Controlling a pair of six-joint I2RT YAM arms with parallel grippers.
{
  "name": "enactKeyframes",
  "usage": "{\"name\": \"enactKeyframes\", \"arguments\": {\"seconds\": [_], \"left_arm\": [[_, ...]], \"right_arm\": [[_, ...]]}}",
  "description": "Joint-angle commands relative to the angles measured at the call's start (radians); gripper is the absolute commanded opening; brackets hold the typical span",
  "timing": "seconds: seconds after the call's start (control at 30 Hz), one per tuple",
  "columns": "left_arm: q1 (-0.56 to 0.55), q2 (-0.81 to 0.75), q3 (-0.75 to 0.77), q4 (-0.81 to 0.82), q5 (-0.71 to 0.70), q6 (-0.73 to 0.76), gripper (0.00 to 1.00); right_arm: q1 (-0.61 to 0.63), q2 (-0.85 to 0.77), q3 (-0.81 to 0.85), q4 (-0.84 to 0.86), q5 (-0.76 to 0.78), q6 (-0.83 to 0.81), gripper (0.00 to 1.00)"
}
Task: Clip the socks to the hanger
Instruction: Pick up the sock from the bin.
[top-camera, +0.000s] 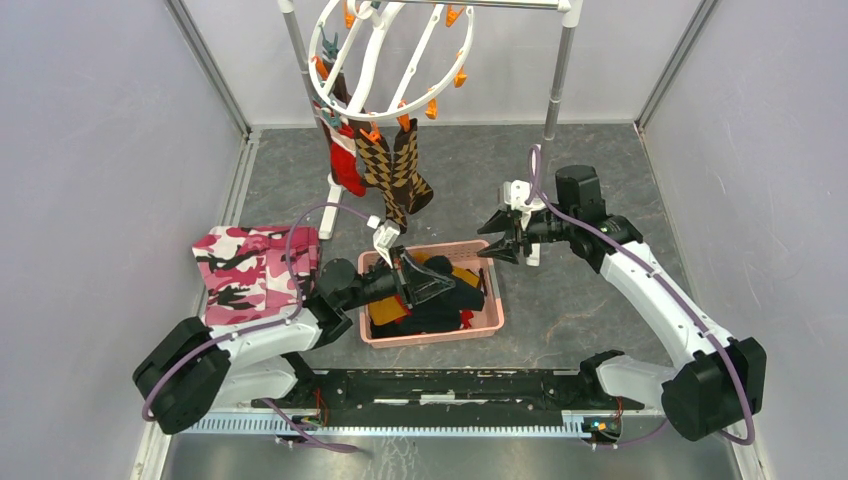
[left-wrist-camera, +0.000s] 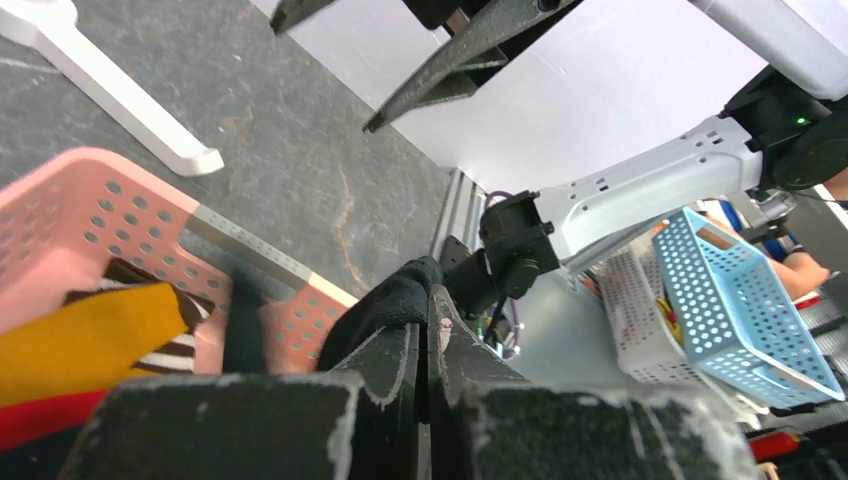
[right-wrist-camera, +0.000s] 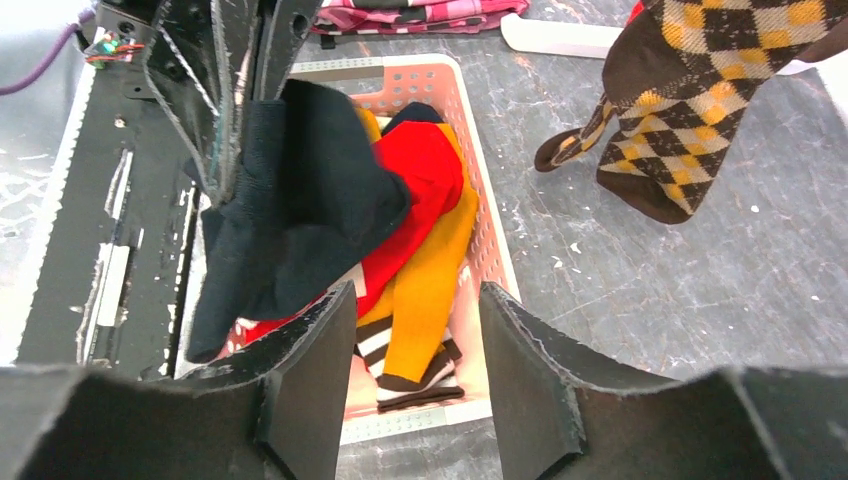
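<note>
The white round hanger (top-camera: 385, 60) hangs from the rack at the back. A red sock (top-camera: 345, 160) and brown argyle socks (top-camera: 395, 175) are clipped to it. My left gripper (top-camera: 445, 280) is over the pink basket (top-camera: 480, 325), shut on a dark sock (left-wrist-camera: 395, 300) that droops from its jaws (right-wrist-camera: 300, 200). In the basket lie a red sock (right-wrist-camera: 425, 170), a mustard yellow sock (right-wrist-camera: 430, 280) and a striped one. My right gripper (right-wrist-camera: 418, 295) is open and empty just right of the basket, facing the held sock. The argyle socks (right-wrist-camera: 700, 80) hang beyond.
A pink camouflage cloth (top-camera: 250, 270) lies left of the basket. The rack's metal poles (top-camera: 560, 80) and white foot (left-wrist-camera: 120, 100) stand behind it. Grey walls close in both sides. A blue basket (left-wrist-camera: 740, 300) sits beyond the table's near edge.
</note>
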Motion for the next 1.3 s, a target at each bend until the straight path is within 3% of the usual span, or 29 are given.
{"name": "enactKeyframes", "arguments": {"seconds": [0.0,0.27,0.43,0.57,0.7,0.93,1.27], "left_arm": [[-0.002,-0.043,0.014,-0.09,0.055,-0.155,0.02],[0.008,-0.112,0.046,-0.194,0.105,-0.278,0.02],[0.016,-0.142,0.055,-0.211,0.065,-0.301,0.02],[0.024,-0.142,0.06,-0.201,-0.005,-0.372,0.02],[0.043,-0.134,0.069,-0.175,-0.036,-0.518,0.02],[0.072,-0.173,0.021,-0.117,-0.088,-0.617,0.02],[0.085,-0.075,-0.014,0.109,-0.038,-0.724,0.02]], "right_arm": [[-0.003,-0.017,-0.005,0.0,0.036,-0.035,0.59],[-0.004,-0.066,0.015,-0.069,0.095,-0.125,0.72],[-0.003,-0.096,0.006,-0.131,0.015,-0.245,0.75],[0.01,-0.098,-0.016,-0.247,-0.071,-0.477,0.79],[0.062,-0.13,-0.067,-0.292,-0.038,-0.659,0.87],[0.14,-0.157,-0.143,-0.115,0.097,-0.56,0.88],[0.184,-0.166,-0.168,0.11,0.279,-0.326,0.82]]}}
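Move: My left hand already holds the dark sock, whose body hangs some 5 cm below its fingers and about 3 cm ahead. My right hand, half open at about the same height, is some 7 cm ahead and 6 cm to the right of my left hand. From my right hand the sock lies about 4 cm back, 6 cm left and 5 cm down. The bin's middle is some 6 cm back, 10 cm left and 20 cm below it; the hanging argyle socks are about 10 cm ahead and 14 cm left. I open my right fingers from half to wide as I sweep that hand back about 6 cm and down 4, rolling it some 25 degrees, then ease it forward and slightly left beside the sock's free end. My left hand keeps its pinch, draws back about 2.5 cm, then carries the sock up some 4 cm and forward, rolling about 30 degrees, fingertips tipping up. ##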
